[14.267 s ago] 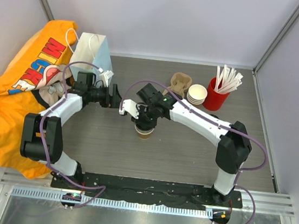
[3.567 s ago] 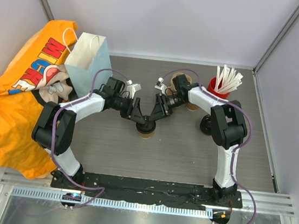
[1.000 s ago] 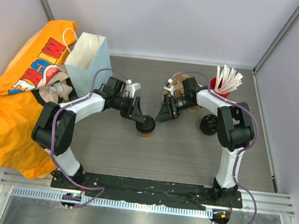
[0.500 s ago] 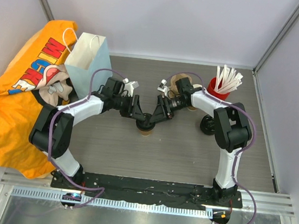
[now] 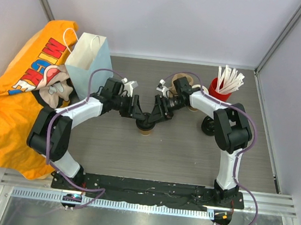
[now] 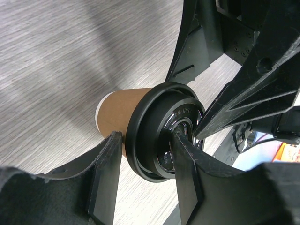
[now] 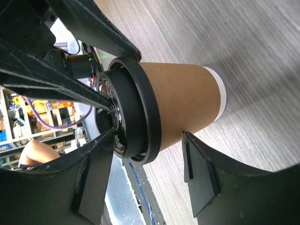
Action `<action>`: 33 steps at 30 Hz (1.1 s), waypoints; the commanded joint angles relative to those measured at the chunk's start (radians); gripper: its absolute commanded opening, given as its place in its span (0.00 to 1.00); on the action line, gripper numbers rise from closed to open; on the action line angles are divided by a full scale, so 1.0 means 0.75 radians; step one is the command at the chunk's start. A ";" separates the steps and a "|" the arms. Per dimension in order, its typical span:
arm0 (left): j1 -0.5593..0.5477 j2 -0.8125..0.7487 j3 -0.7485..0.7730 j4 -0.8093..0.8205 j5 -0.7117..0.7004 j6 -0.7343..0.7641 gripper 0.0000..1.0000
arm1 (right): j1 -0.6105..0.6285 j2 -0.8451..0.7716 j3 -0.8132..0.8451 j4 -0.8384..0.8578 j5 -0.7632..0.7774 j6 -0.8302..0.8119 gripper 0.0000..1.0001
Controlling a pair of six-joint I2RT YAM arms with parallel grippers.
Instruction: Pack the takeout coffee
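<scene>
The takeout coffee (image 5: 146,124), a brown paper cup with a black lid, stands mid-table. My left gripper (image 5: 139,114) comes in from the left and is part open astride the lid's edge. In the left wrist view one finger lies on the lid top (image 6: 185,154) and the other sits under the rim against the cup wall (image 6: 119,110). My right gripper (image 5: 154,114) reaches in from the right and is open. Its fingers straddle the lid (image 7: 133,108) and upper cup (image 7: 183,103); the lower fingertip (image 7: 187,137) just meets the wall.
A pale paper bag (image 5: 88,58) stands open at the back left beside an orange cloth (image 5: 10,90). At the back right are a red cup of wrapped sticks (image 5: 219,93), a cardboard carrier (image 5: 180,79) and a loose black lid (image 5: 210,125).
My right gripper has turned at the cup and now straddles its lid. The left gripper has moved in to the lid and partly closed.
</scene>
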 commanded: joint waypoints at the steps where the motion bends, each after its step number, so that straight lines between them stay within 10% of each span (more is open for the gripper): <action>1: 0.013 0.012 -0.075 -0.051 -0.191 0.074 0.50 | 0.040 -0.011 0.082 0.052 0.026 0.053 0.65; 33: 0.123 -0.117 -0.071 0.071 0.146 0.019 1.00 | -0.048 -0.068 0.223 -0.242 0.010 -0.226 0.67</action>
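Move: The lidded cup stands just under both hands, its middle about 2 cm right of the left hand, 3 cm back and 4 cm lower; from the right hand it is roughly 4 cm left, 3 cm back and 4 cm below. The cup carrier lies some 12 cm ahead and 6 cm right of the right hand, the spare black lids about 19 cm to its right and 1 cm back. The paper bag stands around 20 cm left and 12 cm ahead of the left hand. Up and forward goes the right hand, roughly 2.5 cm each way, after an initial pause with only a slight shift; its fingertips come free of the lid, still partly open. The left hand stays low at the lid, sinking about half a centimetre and opening from half to fully wide, one fingertip still on the lid's top, then slides some 1.5 cm left as it opens the last part. ##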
